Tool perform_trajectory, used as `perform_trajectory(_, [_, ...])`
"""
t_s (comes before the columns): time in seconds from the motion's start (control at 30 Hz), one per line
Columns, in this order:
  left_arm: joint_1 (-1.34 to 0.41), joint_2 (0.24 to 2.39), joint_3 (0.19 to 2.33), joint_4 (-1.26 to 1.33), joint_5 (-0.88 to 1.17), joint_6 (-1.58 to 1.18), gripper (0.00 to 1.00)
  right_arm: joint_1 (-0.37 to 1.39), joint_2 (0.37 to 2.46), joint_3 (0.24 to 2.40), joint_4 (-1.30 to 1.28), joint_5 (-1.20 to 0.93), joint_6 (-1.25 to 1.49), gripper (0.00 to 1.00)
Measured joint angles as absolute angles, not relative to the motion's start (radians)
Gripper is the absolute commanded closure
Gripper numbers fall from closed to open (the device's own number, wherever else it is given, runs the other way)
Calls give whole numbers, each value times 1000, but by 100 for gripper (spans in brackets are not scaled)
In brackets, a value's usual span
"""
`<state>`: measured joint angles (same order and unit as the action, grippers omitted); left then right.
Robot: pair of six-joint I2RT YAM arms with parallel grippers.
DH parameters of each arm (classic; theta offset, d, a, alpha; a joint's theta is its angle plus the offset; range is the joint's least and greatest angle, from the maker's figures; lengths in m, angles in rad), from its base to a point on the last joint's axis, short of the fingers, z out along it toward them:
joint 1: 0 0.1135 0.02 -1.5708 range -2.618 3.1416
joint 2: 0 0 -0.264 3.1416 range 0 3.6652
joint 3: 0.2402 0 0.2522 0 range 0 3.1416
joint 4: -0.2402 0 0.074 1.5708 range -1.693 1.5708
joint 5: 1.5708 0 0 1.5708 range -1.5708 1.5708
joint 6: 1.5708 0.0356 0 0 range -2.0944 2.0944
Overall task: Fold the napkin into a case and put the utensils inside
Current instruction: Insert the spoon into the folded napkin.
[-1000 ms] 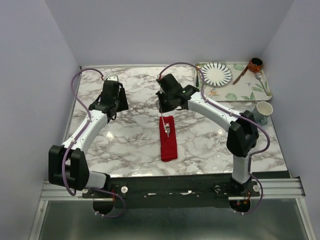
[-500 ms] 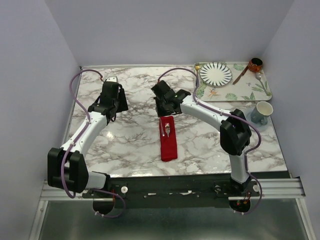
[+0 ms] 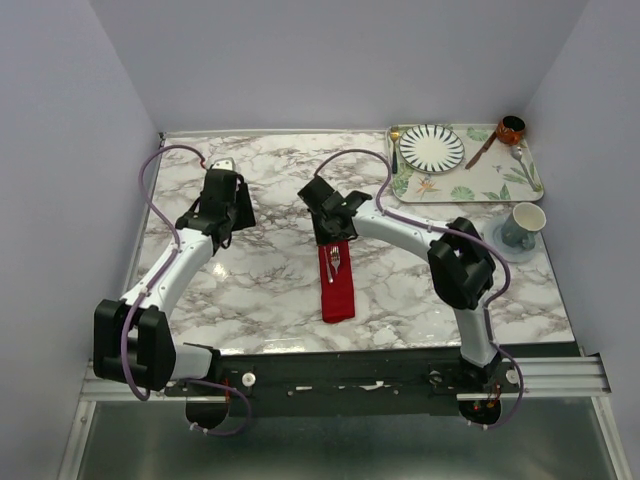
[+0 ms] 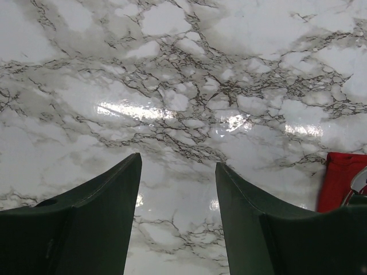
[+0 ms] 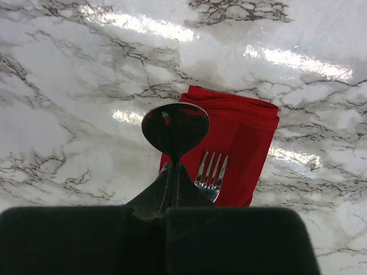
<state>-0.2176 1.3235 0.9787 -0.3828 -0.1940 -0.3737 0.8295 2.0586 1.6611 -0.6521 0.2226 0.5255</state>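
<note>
The napkin lies folded as a narrow red case [image 3: 338, 288] [image 5: 248, 140] at the table's middle. A silver fork [image 3: 335, 261] [image 5: 211, 171] pokes its tines out of the case's far end. My right gripper [image 3: 334, 228] [image 5: 174, 166] hovers over that end, shut on the neck of a shiny silver spoon [image 5: 175, 127] whose bowl sticks out past the fingertips. Over bare marble to the left, my left gripper [image 3: 226, 206] [image 4: 178, 163] stands open and holds nothing. The red case's edge [image 4: 342, 181] shows at the right of the left wrist view.
A floral tray [image 3: 520, 185] at the back right holds a striped plate [image 3: 432, 148], a brown pot [image 3: 511, 128], a wooden utensil [image 3: 481, 150] and a spoon [image 3: 519, 155]. A cup [image 3: 527, 220] on a saucer stands at the right edge.
My right arm has come down with the spoon, bringing it over the far end of the red case. The left arm has hardly moved.
</note>
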Motion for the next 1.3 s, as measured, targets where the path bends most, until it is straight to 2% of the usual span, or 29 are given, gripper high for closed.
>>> perform_trajectory(1.3, [-215,1232,876,-359,-190,-387,33,884,2003,1478,-636,215,628,98])
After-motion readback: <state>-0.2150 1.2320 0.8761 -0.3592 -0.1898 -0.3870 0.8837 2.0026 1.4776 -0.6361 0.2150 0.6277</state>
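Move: The right hand grips the spoon near its bowl, handle trailing back. The napkin pocket's mouth lies about 7 cm back from this hand, 2 cm to its right and some 6 cm below. The fork's head lies about 4 cm back and 2 cm to the hand's right; the napkin's far edge is some 2 cm ahead and 2 cm right. From the left hand the pocket mouth is roughly 12 cm back, 18 cm right and 14 cm below. Keep the right gripper shut on the spoon and draw it back about 5 cm while sinking some 3 cm, drifting slightly right, so that the handle goes end first into the napkin pocket, beside the fork. Let the fingers tip about 5 degrees steeper. Ease the open, empty left gripper back about 2 cm. ##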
